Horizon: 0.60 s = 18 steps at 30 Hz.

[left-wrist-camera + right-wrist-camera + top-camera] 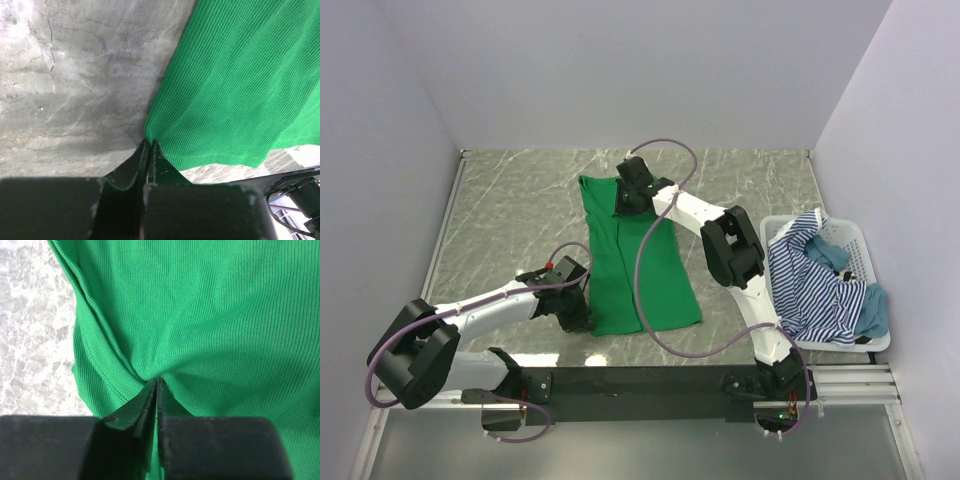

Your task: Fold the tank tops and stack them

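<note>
The bright green tank top lies lengthwise on the marble table. At its near left hem corner, my left gripper is shut on the cloth; the left wrist view shows the closed tips pinching the green fabric at its corner. My right gripper is at the far end, near the straps. The right wrist view shows its tips shut on a gathered fold of green cloth. The navy-and-white striped tank top and the teal one are heaped in the basket.
The white slatted basket stands at the table's right edge, with the striped cloth lying inside its near rim. Grey walls close in the table on the left, back and right. Bare marble shows left of the green top.
</note>
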### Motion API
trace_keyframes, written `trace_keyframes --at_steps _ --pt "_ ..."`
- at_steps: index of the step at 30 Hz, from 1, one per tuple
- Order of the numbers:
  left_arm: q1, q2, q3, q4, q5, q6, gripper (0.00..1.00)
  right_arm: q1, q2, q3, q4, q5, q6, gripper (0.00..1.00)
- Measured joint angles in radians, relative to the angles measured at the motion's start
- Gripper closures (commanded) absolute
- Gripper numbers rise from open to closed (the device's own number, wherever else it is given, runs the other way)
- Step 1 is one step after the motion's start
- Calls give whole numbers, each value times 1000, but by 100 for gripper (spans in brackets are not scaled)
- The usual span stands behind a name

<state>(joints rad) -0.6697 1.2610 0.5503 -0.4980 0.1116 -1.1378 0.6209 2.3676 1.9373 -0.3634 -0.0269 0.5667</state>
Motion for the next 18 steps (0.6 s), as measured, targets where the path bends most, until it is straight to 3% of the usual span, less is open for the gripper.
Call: trace_keyframes --at_steps 2,5,18 --pt "0 0 0 0 1 0 99 0 0 0 0 1 -4 72" --pt "0 0 0 0 1 0 99 0 -4 -18 12 0 -8 65" --pt "-3 0 0 0 2 0 99 10 -13 -69 32 -7 -3 63"
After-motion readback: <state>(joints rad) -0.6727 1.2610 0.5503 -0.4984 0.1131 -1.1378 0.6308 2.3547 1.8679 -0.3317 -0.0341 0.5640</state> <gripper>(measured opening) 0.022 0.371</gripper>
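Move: The end of the green tank top's stitched edge band lies just under the right fingertips, about 1 cm back and 1 cm below the hand point. From the right hand, the garment's far left strap tip is some 8 cm ahead and 8 cm left. Its near right hem corner is roughly 26 cm back and 19 cm right, about 2 cm lower. From the left gripper, the band end lies about 26 cm ahead and 8 cm right. Open the right gripper from shut to about a third of its range, letting go of the band, then sink about 1.5 cm and ease back about 1 cm so that the parted fingertips stand astride the band end, with the wrist all but unturned. Keep the left gripper still, shut on the near left hem corner. ##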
